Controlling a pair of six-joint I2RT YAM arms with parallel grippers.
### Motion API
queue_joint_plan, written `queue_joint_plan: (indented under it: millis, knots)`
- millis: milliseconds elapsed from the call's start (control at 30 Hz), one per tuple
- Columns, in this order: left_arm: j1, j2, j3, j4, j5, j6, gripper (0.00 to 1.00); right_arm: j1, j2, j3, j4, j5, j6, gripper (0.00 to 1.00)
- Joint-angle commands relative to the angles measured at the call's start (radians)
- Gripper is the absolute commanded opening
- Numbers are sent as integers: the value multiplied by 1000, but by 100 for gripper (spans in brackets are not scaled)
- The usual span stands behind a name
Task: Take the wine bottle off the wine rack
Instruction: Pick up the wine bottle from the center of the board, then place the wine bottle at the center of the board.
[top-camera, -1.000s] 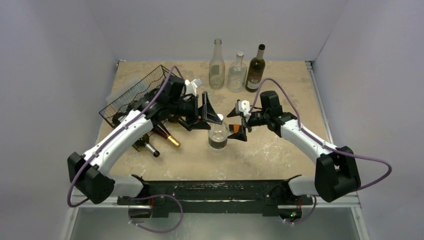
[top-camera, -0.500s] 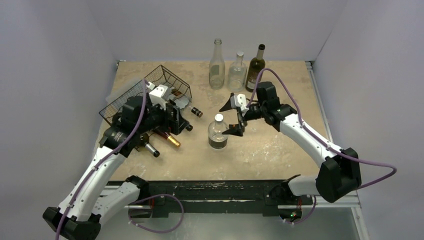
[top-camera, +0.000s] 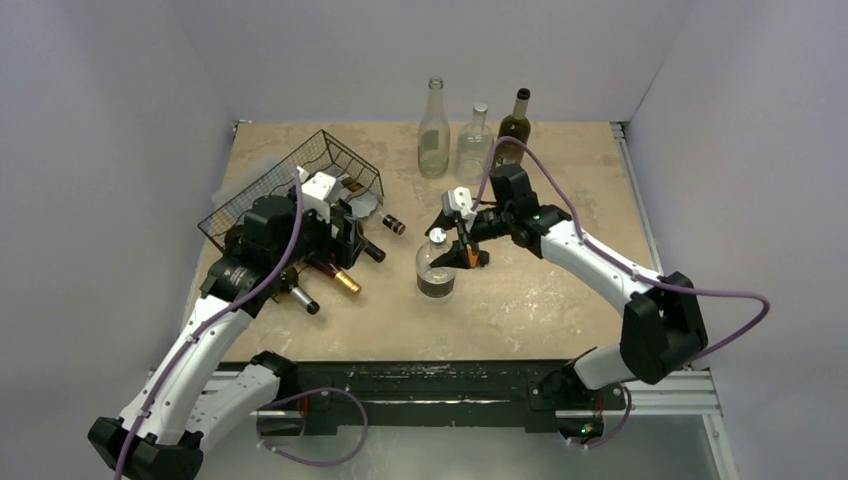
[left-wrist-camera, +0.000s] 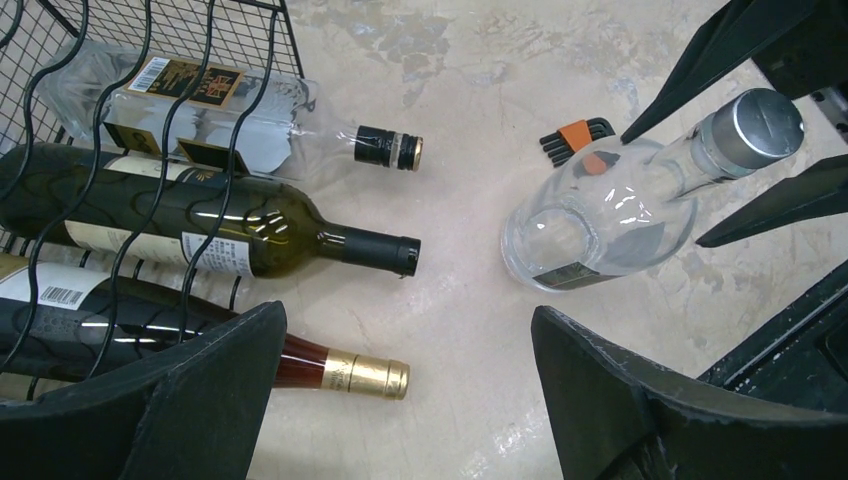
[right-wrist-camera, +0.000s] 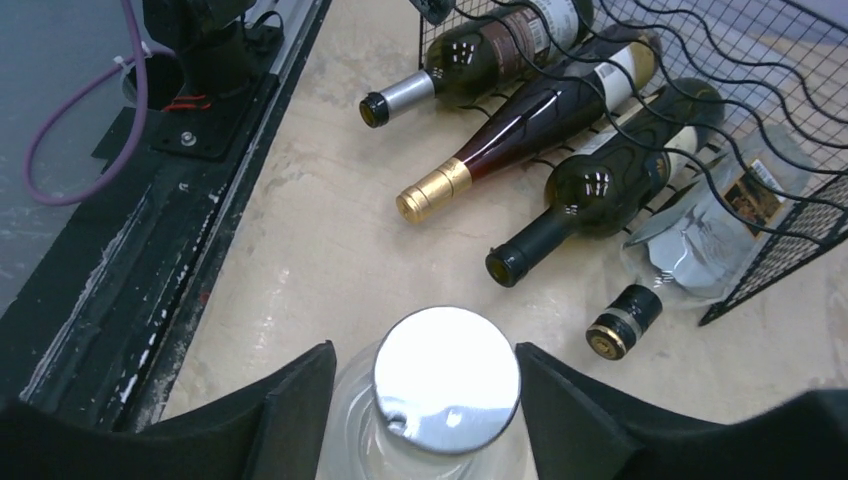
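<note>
The black wire wine rack (top-camera: 262, 185) lies at the table's left with several bottles in it, necks pointing out: a dark green one (left-wrist-camera: 230, 225), a gold-capped one (left-wrist-camera: 350, 372) and a clear flat one (left-wrist-camera: 250, 110). A clear wine bottle (top-camera: 436, 272) with a silver cap (right-wrist-camera: 447, 375) stands upright on the table, off the rack. My right gripper (top-camera: 443, 243) straddles its neck just under the cap, jaws partly apart, with a gap still showing on one side. My left gripper (left-wrist-camera: 410, 320) is open and empty beside the rack's front.
Three bottles stand at the back wall: a tall clear one (top-camera: 433, 130), a squat clear one (top-camera: 475, 142) and a dark one (top-camera: 512, 135). A small orange-and-black hex key set (left-wrist-camera: 577, 138) lies behind the standing bottle. The black rail (top-camera: 430, 385) runs along the near edge.
My left gripper opened wide and drew back left to the rack. My right gripper moved left over the bottle and its jaws narrowed around the neck.
</note>
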Motion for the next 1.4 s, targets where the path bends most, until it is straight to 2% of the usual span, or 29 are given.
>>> queue_joint_plan:
  millis: [0, 167, 367, 433, 633, 767, 933, 1133, 1367]
  knots:
    - [6, -2, -1, 29, -32, 40, 93, 39, 62, 83, -48, 27, 2, 65]
    - [6, -1, 3, 34, -23, 42, 92, 42, 49, 44, -35, 32, -1, 45]
    - [8, 7, 9, 33, -13, 40, 92, 35, 47, 85, -112, 19, -34, 8]
    - [8, 2, 10, 32, -13, 39, 92, 33, 47, 127, -180, 14, -67, 0]
    - [11, -9, 8, 34, -28, 38, 92, -61, -2, 249, -369, -69, -136, 0]
    - [24, -8, 12, 32, -32, 32, 92, -193, -77, 233, -344, -139, -94, 0]
    - [38, -10, 13, 35, -25, 28, 92, -326, -148, 221, -290, -135, -16, 0]
    - [49, -10, 13, 37, -25, 28, 92, -463, -138, 224, -165, -12, 112, 0]
    - [51, -4, 10, 42, -16, 25, 92, -491, -69, 257, -28, 237, 226, 0]
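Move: The clear wine bottle with the silver cap stands upright with its neck just about between the right hand's fingers: its middle is roughly 1 cm to the left and 9 cm below. The hex-key set lies about 6 cm ahead and 8 cm right, some 20 cm below. Of the standing bottles, the dark one is about 28 cm ahead and 15 cm right, the short clear one 28 cm ahead and 8 cm right. From the left hand, the silver-capped bottle is some 17 cm to the right, level ahead and 12 cm below. Around the silver-capped bottle's neck the right hand goes on shutting its half-closing fingers, after settling about 2 cm down and 1 cm left, until they pinch it below the cap. Following a brief hold it lifts and sweeps right some 17 cm, then increasingly forward about 10 cm, towards the standing dark bottle, turning roughly 35 degrees clockwise and easing slightly down at the end. ##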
